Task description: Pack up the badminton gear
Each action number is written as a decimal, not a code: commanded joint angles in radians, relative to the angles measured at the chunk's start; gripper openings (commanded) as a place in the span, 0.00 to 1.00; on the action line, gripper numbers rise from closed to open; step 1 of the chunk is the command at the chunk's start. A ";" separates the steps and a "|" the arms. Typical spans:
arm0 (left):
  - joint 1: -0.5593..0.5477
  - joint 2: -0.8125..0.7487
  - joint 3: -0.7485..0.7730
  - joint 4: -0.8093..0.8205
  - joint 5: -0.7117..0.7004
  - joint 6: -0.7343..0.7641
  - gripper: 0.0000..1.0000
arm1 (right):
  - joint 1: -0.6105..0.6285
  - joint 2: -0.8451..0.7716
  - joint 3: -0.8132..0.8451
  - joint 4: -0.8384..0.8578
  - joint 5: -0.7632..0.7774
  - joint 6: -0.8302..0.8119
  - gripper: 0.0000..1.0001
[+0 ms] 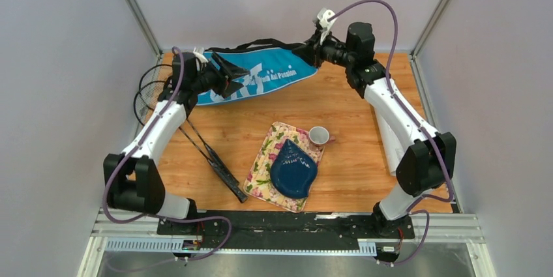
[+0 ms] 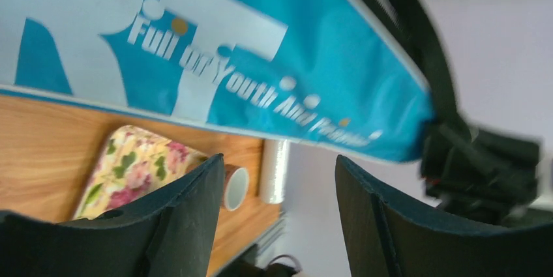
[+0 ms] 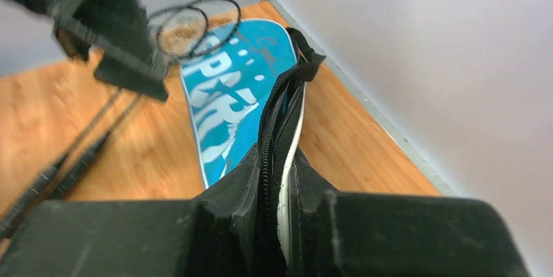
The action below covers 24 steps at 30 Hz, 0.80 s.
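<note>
The blue "SPORT" racket bag [image 1: 267,76] lies along the table's far edge, lifted at its narrow right end. My right gripper [image 1: 312,52] is shut on that end's zipper edge [image 3: 282,160]. My left gripper [image 1: 228,76] is open and empty, hovering by the bag's wide left part; in the left wrist view [image 2: 280,160] the bag [image 2: 261,49] hangs just beyond the fingertips. Two black rackets [image 1: 195,140] lie at the left, heads [image 3: 195,23] near the far left corner. The white tube [image 1: 391,143] lies at the right, partly behind my right arm. No shuttlecocks are in view.
A dark blue plate [image 1: 293,169] sits on a floral cloth [image 1: 264,163] in the table's near middle, with a small white cup [image 1: 319,135] at its far right corner. Grey walls close in the left, far and right sides.
</note>
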<state>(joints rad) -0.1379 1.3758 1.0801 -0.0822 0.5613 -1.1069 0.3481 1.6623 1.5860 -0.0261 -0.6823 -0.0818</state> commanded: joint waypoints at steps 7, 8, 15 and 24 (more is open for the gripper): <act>0.009 0.292 0.234 -0.091 -0.089 -0.496 0.71 | -0.011 -0.203 -0.233 0.078 -0.062 -0.464 0.00; 0.004 0.324 0.271 -0.134 -0.109 -0.510 0.70 | -0.009 -0.208 -0.228 0.066 -0.080 -0.479 0.00; -0.028 0.511 0.556 -0.372 -0.184 -0.544 0.69 | -0.008 -0.239 -0.212 -0.014 -0.076 -0.555 0.00; -0.083 0.614 0.725 -0.395 -0.219 -0.593 0.68 | 0.006 -0.271 -0.216 -0.057 -0.059 -0.602 0.00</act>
<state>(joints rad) -0.1844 1.9495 1.6958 -0.4374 0.3611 -1.6539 0.3447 1.4418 1.3460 -0.0967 -0.7464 -0.6079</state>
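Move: The bag's black zip edge, at the stretch the left hand is heading for, lies about 17 cm ahead of that hand, 3 cm to its right and 10 cm lower; the racket heads are some 32 cm to its left, 14 cm ahead and 26 cm below. The right hand holds the bag's raised end, with that stretch roughly 13 cm ahead, 17 cm left and 18 cm lower. The mug stands 10 cm back, 8 cm right and 32 cm below. The right hand keeps its pinch on the raised bag end, bringing it about 5 cm back with a little right and down while rolling the wrist some 25 degrees. The left hand, fingers still open, reaches about 13 cm forward and then also down by 5 cm towards the zip edge, tipping its fingers steeply down and turning counter-clockwise. ##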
